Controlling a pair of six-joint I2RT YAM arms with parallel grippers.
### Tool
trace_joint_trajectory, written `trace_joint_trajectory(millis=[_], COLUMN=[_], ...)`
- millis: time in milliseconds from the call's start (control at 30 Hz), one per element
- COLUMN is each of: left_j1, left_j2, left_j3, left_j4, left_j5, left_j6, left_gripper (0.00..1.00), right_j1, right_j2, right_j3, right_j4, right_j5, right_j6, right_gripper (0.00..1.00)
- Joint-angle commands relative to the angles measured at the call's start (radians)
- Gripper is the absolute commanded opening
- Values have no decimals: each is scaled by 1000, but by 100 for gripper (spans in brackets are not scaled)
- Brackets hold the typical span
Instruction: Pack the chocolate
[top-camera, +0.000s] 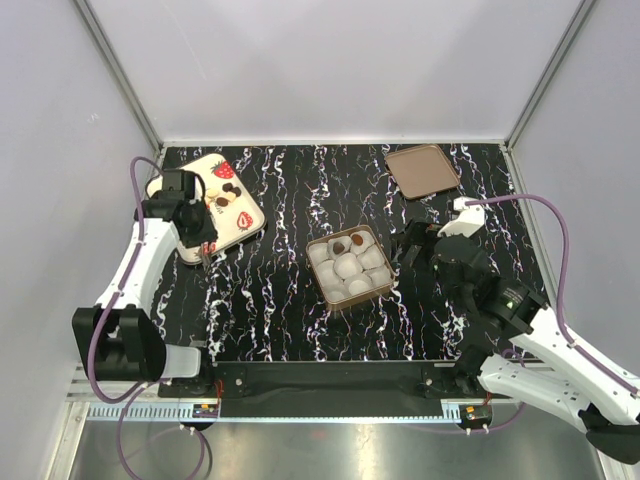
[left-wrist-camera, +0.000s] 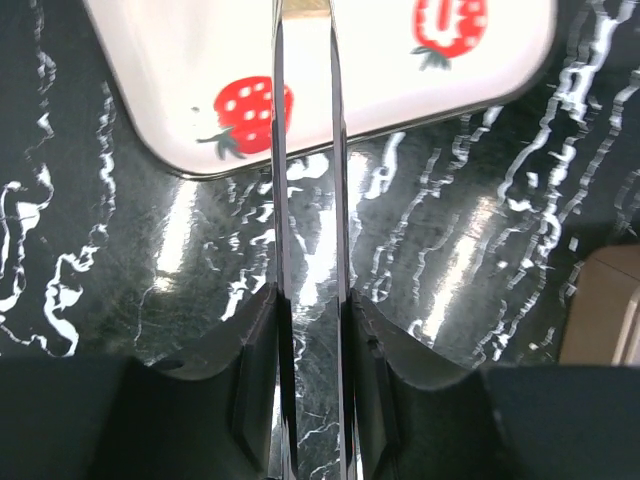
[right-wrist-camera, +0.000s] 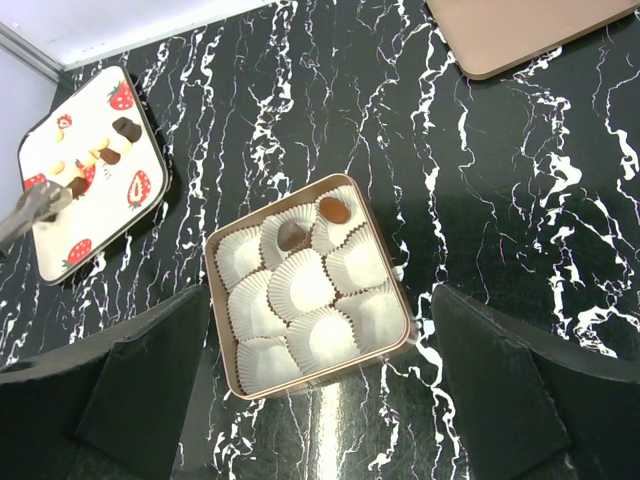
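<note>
Several small chocolates (right-wrist-camera: 108, 150), dark brown and cream, lie on a white strawberry-print tray (top-camera: 247, 215) at the back left. My left gripper (top-camera: 215, 204) carries two long metal blades that reach over the tray (left-wrist-camera: 180, 60). The blades are squeezed together, with a small cream chocolate (left-wrist-camera: 305, 6) between their tips (right-wrist-camera: 62, 194). A tan square box (top-camera: 318, 243) of white paper cups stands mid-table. Two brown chocolates (right-wrist-camera: 292, 236) (right-wrist-camera: 334, 209) sit in its far cups. My right gripper (right-wrist-camera: 320, 400) hovers wide open to the right of the box, holding nothing.
The box's flat brown lid (top-camera: 422, 170) lies at the back right of the black marbled table (top-camera: 280, 320). Grey walls close in the back and both sides. A corner of the tan box (left-wrist-camera: 605, 310) shows at the right edge of the left wrist view.
</note>
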Motion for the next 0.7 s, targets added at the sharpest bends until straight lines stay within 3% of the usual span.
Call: trace_joint_trajectory(millis=[0, 200, 433, 667], left_j1=[-49, -230, -538, -707], left_j2=[-54, -78, -58, 31], left_j3=[73, 131, 183, 222], left_j4=[-2, -2, 39, 36], left_j5=[41, 88, 65, -22], left_j6=[10, -32, -94, -118], left_gripper=[31, 31, 31, 30], right_j1=[-6, -6, -6, -7], right_j2=[8, 15, 28, 47], right_j3=[18, 19, 2, 12], right_j4=[25, 26, 34, 34], right_j5=[26, 49, 51, 55], right_j6=[14, 11, 45, 50], right_gripper=[100, 100, 100, 100])
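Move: Some 29 cm to the right of the left hand, 8 cm nearer the base and 4 cm lower, lies the middle of the box of paper cups; this hand already holds a pale chocolate. In the box, one packed dark chocolate is 27 cm right and 3 cm back, the brown one 31 cm right and 2 cm back. The strawberry tray's middle is 5 cm ahead, 1 cm left and 5 cm below. The box lies about 10 cm left, 2 cm back and 17 cm below the right hand. Carrying the pale chocolate away from the strawberry tray, the left hand swings about 21 cm to the right towards the box of paper cups, climbing some 6 cm as it goes and easing back a little in the second half. The wrist turns roughly 35 degrees clockwise, and the fingers keep their pinch on the chocolate. ##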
